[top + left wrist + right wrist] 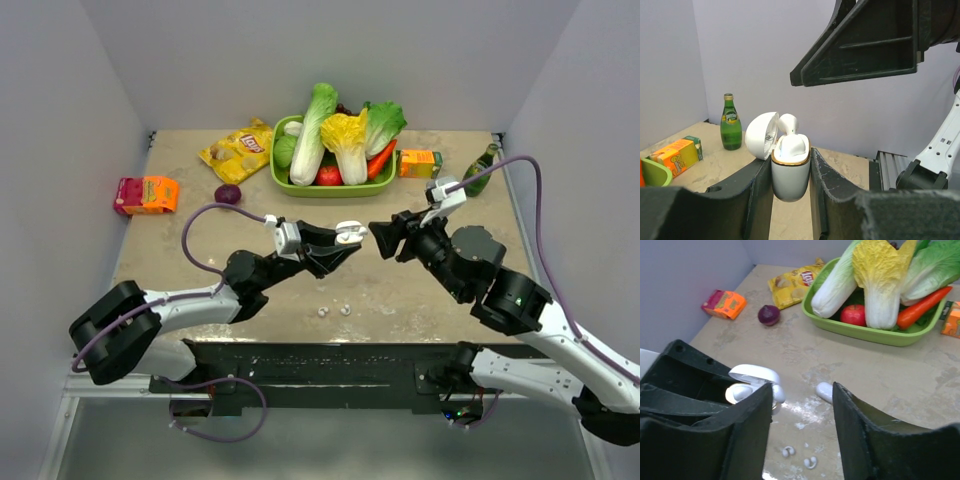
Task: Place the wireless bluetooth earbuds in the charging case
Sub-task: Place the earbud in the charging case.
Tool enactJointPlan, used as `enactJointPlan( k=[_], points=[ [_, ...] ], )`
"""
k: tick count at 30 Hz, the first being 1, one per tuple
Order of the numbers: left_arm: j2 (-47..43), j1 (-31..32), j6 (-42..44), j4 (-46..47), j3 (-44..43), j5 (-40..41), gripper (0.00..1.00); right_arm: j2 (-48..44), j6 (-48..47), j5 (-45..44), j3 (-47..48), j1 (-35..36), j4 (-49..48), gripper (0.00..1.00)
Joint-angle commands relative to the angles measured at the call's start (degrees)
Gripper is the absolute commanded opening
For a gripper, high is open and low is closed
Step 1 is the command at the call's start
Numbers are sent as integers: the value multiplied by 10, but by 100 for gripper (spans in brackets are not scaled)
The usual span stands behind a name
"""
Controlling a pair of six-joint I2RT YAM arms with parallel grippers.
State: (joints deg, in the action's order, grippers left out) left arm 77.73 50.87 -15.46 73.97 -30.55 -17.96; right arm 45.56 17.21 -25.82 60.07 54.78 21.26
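My left gripper is shut on the white charging case and holds it upright above the table. The lid is flipped open. A white earbud sits in the case's mouth, with a white stem sticking up behind it. My right gripper hangs just to the case's right and slightly above it, open, with nothing between its fingers. Two tiny white earbuds lie on the table below. Another white piece lies by them.
A green basket of vegetables stands at the back centre. A yellow chips bag and a purple onion lie to its left. An orange-pink carton lies far left. A juice box and a green bottle stand at the back right.
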Motion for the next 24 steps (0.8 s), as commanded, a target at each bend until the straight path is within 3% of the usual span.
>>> enactJointPlan(
  k=[1,2,3,6,24],
  points=[
    [-21,-7,0,347,-2,-10,0,14,69,107,30,-5,-9,60],
    [-21,-7,-1,347,0,-10,0,21,77,122,32,-6,-9,64],
    [-24,-7,-3,347,-1,-11,0,22,86,137,28,-6,-11,76],
    [-31,-7,-4,347,3,-12,0,3,105,162,2,-7,-45,98],
    [-36,-8,-3,347,8,-9,0,23,129,197,-11,-8,-98,98]
  ],
)
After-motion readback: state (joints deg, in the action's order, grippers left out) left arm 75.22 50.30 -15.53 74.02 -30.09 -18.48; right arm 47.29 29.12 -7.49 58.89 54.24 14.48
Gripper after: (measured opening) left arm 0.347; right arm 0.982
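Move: Just off the right hand, the earbud standing proud in the case is about 3 cm to its left, 1 cm ahead and 2 cm lower. The middle of the open case is about 5 cm to its left, level fore and aft, 3 cm down. On the table some 30 cm below, a white box sits roughly 8 cm ahead and 6 cm left. From the left hand, which holds the case, the proud earbud is about 3 cm right, 1 cm ahead and 3 cm up. Opening wide, the right gripper sweeps about 6 cm to the left and 3 cm back over the case, turning some 15 degrees counter-clockwise and rolling its left side up nearly as much. This brings its right fingertip down close beside the proud earbud, on the far side from the left hand, with the case seen between the spread fingers. The left hand keeps its grip on the case and raises it a little over 1 cm. ##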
